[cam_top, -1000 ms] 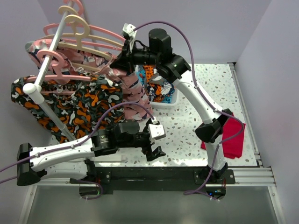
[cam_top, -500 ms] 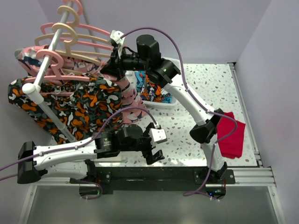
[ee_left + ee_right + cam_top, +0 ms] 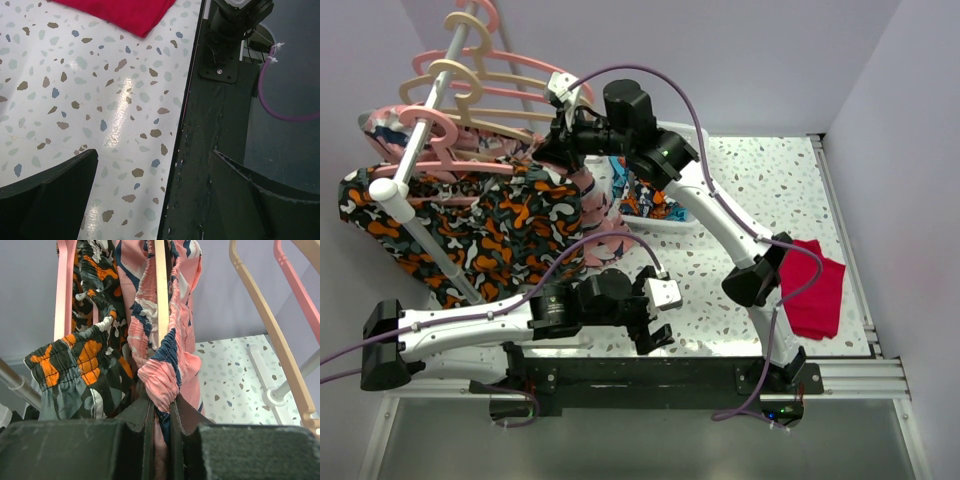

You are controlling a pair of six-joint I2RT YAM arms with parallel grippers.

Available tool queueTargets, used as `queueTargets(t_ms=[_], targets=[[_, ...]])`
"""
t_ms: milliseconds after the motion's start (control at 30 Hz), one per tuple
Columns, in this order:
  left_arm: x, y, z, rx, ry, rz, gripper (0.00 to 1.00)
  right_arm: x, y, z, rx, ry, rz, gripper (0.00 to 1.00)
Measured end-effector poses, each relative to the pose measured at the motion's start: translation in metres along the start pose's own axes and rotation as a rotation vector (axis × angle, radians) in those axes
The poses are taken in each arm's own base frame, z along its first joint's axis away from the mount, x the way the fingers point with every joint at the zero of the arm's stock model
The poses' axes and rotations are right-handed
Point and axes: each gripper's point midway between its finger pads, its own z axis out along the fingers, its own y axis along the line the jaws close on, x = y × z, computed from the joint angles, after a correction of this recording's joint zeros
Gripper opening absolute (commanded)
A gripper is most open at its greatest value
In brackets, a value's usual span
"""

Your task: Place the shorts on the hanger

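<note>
The salmon-pink shorts [image 3: 597, 215] with navy print hang from my right gripper [image 3: 550, 140], raised beside the clothes rail. In the right wrist view the gripper [image 3: 162, 405] is shut on the gathered waistband of the shorts [image 3: 165, 372]. The beige hanger [image 3: 161, 290] has one arm running up inside that waistband. From above, the hanger [image 3: 500, 117] is a tan arm leading from the rail to the gripper. My left gripper [image 3: 655, 335] is low at the table's near edge, open and holding nothing [image 3: 152, 155].
A black-orange-white garment [image 3: 470, 220] and pink hangers [image 3: 430, 125] hang on the slanted white rail [image 3: 420, 140]. A second beige hanger [image 3: 265, 325] hangs to the right. A white basket [image 3: 670, 228] of clothes sits mid-table. A red cloth [image 3: 810, 290] lies at the right.
My right gripper has carried the shorts leftward, closer to the rail and its hangers. The left gripper has edged slightly toward the near edge and stayed open.
</note>
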Motion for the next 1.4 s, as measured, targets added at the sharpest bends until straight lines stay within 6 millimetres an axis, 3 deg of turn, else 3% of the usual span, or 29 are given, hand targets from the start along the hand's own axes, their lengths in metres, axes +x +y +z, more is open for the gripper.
queueTargets(t_ms=[567, 633, 733, 767, 867, 1167, 1267, 1400], targets=[[0.000, 0.000, 0.003, 0.001, -0.002, 0.001, 0.97, 0.009, 0.006, 0.010, 0.001, 0.024, -0.031, 0.01], [0.000, 0.000, 0.004, 0.002, -0.001, 0.001, 0.97, 0.010, 0.005, 0.010, 0.008, 0.026, -0.035, 0.08], [0.001, -0.001, 0.005, 0.004, 0.002, 0.002, 0.98, 0.010, 0.004, 0.010, 0.018, 0.028, -0.041, 0.28], [0.001, -0.001, 0.005, 0.005, 0.003, 0.002, 0.98, 0.010, 0.003, 0.010, 0.022, 0.027, -0.042, 0.42], [0.001, -0.001, 0.005, 0.004, 0.002, 0.002, 0.99, 0.006, 0.000, 0.011, 0.039, 0.014, -0.053, 0.63], [-0.002, 0.006, 0.006, -0.040, -0.009, 0.001, 1.00, 0.006, -0.005, -0.001, 0.099, 0.029, -0.056, 0.91], [-0.005, 0.012, 0.006, -0.075, -0.023, -0.016, 1.00, -0.004, -0.006, -0.014, 0.142, 0.023, -0.059, 0.98], [-0.008, 0.024, 0.005, -0.148, -0.039, -0.040, 1.00, -0.027, -0.006, -0.044, 0.222, -0.002, -0.052, 0.99]])
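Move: Left of the right hand, level with its fore-and-aft line to within about 3 cm, is the middle of the beige hanger that carries the pink shorts: some 15 cm left and 4 cm up, the near waistband end still pinched in the fingers. The camo shorts hang about 14 cm left, 5 cm back and 12 cm lower; the next free beige hanger is roughly 9 cm ahead, 9 cm left and 3 cm up. From the left hand, the shorts' hanger lies about 27 cm ahead, 35 cm left and 27 cm up. Easing the pinched waistband end about 1 cm left and 1 cm down at the hanger's near end, the right hand then opens wide and lets go of the cloth. It draws off to the right by some 5 cm and rises about 4 cm, turning roughly 15 degrees clockwise. Late on, the empty, open left hand starts forward, about 2.5 cm, swinging some 10 degrees counter-clockwise. ##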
